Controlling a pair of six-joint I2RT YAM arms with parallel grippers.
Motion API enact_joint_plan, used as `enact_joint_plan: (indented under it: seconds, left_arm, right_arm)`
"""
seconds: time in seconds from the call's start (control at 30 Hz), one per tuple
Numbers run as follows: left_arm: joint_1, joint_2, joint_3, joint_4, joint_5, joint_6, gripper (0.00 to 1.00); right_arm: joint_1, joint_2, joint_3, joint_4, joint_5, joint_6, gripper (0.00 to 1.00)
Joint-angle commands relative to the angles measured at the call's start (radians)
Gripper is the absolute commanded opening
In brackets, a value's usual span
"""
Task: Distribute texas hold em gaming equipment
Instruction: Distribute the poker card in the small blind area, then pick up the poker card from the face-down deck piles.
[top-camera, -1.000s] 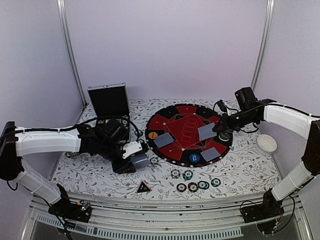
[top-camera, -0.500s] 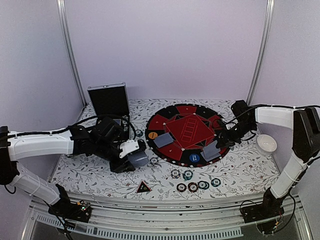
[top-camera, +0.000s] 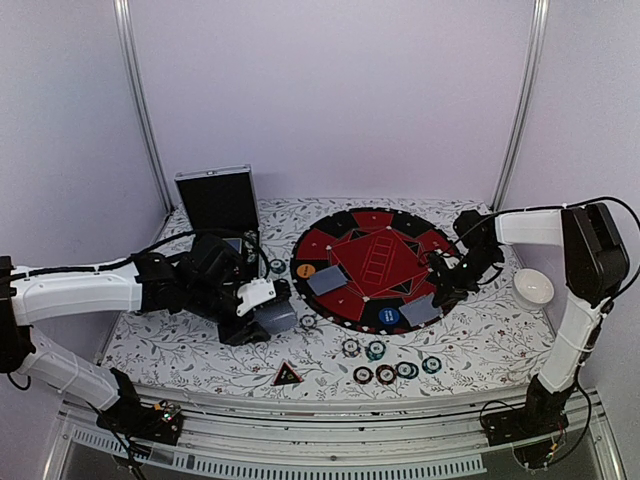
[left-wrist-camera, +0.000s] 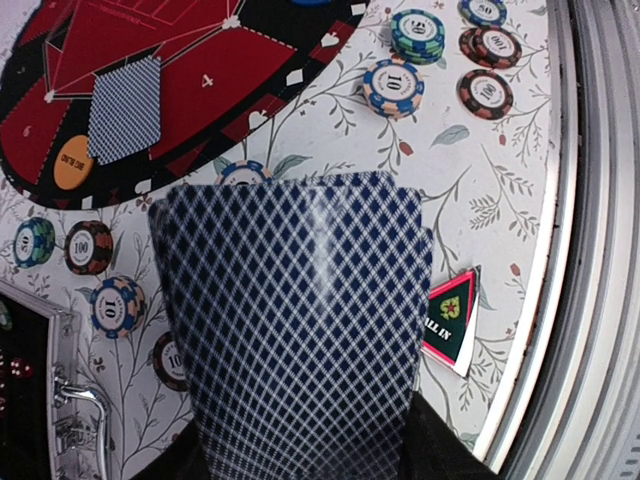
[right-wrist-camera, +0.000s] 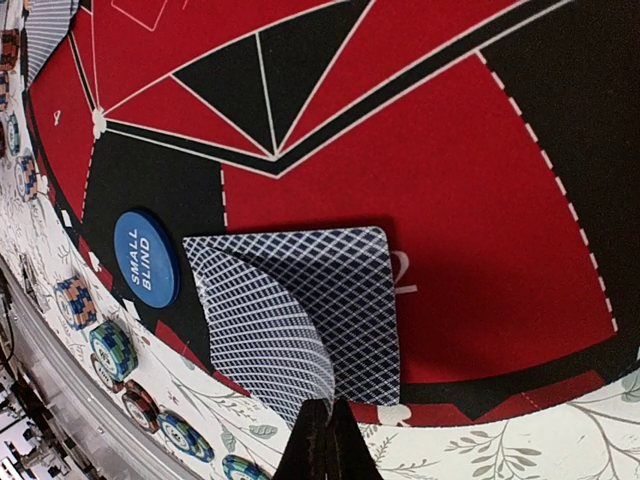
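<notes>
My left gripper is shut on a deck of grey-blue-backed playing cards, held above the tablecloth left of the mat. My right gripper is shut on the edge of one bent playing card, which lies over a flat card on the mat's near right section. Another card lies on the mat's left side by the orange button. The blue small blind button sits just left of the held card. Several poker chips and the red-black triangle lie near the front edge.
The round red-and-black mat fills the table's middle. An open silver-edged black case stands at the back left. A white bowl sits at the right. More chips lie between the case and the mat.
My right gripper has carried its card from the mat's far right toward the near right section, onto the card lying there. The left gripper with the deck has barely shifted.
</notes>
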Motion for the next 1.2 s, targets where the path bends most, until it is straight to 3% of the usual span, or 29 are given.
enact_joint_plan:
  seconds: [0.0, 0.4, 0.63, 0.87, 1.03, 1.17]
  left_arm:
    - [0.012, -0.009, -0.013, 0.035, 0.020, 0.012, 0.51]
    - [0.014, -0.015, -0.023, 0.044, 0.022, 0.015, 0.51]
    - [0.013, -0.017, -0.027, 0.046, 0.020, 0.017, 0.51]
    - [0.013, -0.023, -0.027, 0.047, 0.033, 0.022, 0.51]
    - [0.013, -0.038, -0.036, 0.056, 0.047, 0.030, 0.51]
    - [0.013, -0.034, -0.037, 0.060, 0.051, 0.033, 0.51]
  right_arm:
    - [-0.006, 0.044, 0.065, -0.025, 0.039, -0.039, 0.02]
    - [-0.005, 0.067, 0.107, -0.031, 0.010, -0.075, 0.03]
    - [-0.006, 0.087, 0.132, -0.061, 0.017, -0.106, 0.09]
    - [-0.005, 0.065, 0.172, -0.085, 0.222, -0.050, 0.54]
    - [0.019, 0.000, 0.248, -0.142, 0.428, 0.023, 0.68]
    - [0.127, -0.075, 0.300, -0.139, 0.538, 0.034, 0.79]
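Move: The right hand, pinching a bent card, is just beside the card already lying in the small blind area: its middle is about 3 cm left, 1 cm back and 3 cm below. The blue small blind button is some 8 cm left and 2 cm back, the dealer button about 8 cm ahead and 1 cm right. From the left hand, that lying card is roughly 27 cm right, 4 cm ahead and 10 below. Right hand eases the card forward about 2 cm, opens to release it, then withdraws forward, right and up. ##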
